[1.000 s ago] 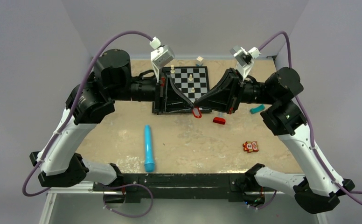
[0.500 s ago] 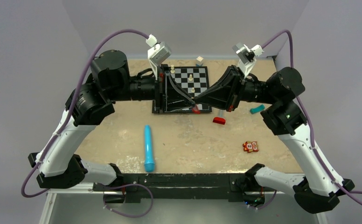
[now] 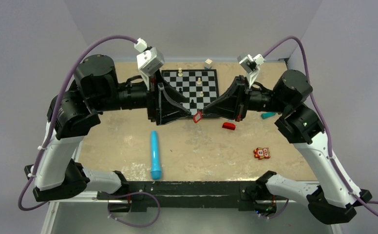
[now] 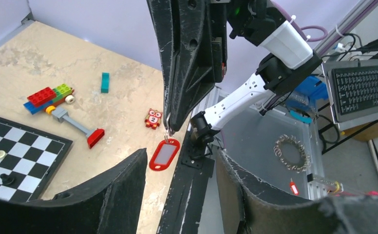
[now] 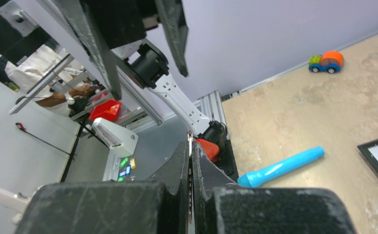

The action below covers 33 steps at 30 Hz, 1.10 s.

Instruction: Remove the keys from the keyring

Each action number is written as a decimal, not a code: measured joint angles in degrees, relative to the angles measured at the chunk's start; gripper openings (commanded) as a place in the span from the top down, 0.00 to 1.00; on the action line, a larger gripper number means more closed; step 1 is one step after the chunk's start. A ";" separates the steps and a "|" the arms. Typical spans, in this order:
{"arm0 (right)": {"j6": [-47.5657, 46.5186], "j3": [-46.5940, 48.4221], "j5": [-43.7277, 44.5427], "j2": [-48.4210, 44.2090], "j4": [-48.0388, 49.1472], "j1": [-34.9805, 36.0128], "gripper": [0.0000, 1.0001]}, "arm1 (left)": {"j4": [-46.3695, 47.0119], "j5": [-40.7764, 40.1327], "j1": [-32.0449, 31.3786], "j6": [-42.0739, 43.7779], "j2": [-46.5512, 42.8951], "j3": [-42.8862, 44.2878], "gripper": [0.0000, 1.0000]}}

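Note:
The keyring's red oblong tag (image 3: 197, 117) with its white label hangs in the air in front of the chessboard. In the left wrist view the tag (image 4: 164, 154) dangles by its thin metal ring (image 4: 169, 135) from the tip of my right gripper (image 4: 170, 127). My right gripper (image 3: 202, 113) is shut on a thin metal strip (image 5: 190, 146) seen edge-on. I cannot tell whether that strip is the ring or a key. My left gripper (image 3: 184, 111) stands open just left of the tag, with nothing between its fingers (image 4: 128, 175). No separate key shows.
A chessboard (image 3: 207, 92) with a few pieces lies behind the grippers. On the sandy table are a blue cylinder (image 3: 155, 155), a red block-headed toy (image 3: 228, 126), an orange square toy (image 3: 261, 153) and a teal block (image 3: 267, 115).
My left gripper has opened, let go and drawn back to the left. The tag now hangs from the right gripper alone.

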 measured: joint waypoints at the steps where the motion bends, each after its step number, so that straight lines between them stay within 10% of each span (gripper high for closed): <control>1: -1.05 0.26 0.57 0.02 -1.99 0.00 1.00 | -0.57 0.07 0.00 0.50 -0.24 0.07 0.44; 33: -4.57 -0.66 1.55 -2.45 -10.73 0.00 1.00 | -3.65 10.75 0.00 1.64 8.17 -0.28 0.64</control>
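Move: The keyring's red tag, hanging from the right hand's shut fingertips, is about 3 cm to the right of the open left hand, 1 cm back and 3 cm lower. From the right hand it sits about 2 cm left, 1 cm back and 2 cm below. Some 38 cm below the left hand on the table are the blue tube, about 16 cm left and 9 cm ahead, and the owl toy, roughly 30 cm right and 9 cm ahead. Towards the red tag at the right hand's tips, the left hand sinks about 5 cm and goes 4 cm right, tipping its fingers down and turning clockwise some 10 degrees, then stays there and partly closes around the tag, not shutting. The right hand keeps its pinch on the keyring, dips about 3 cm, fingertips tilting slightly down, and drifts a little right. ##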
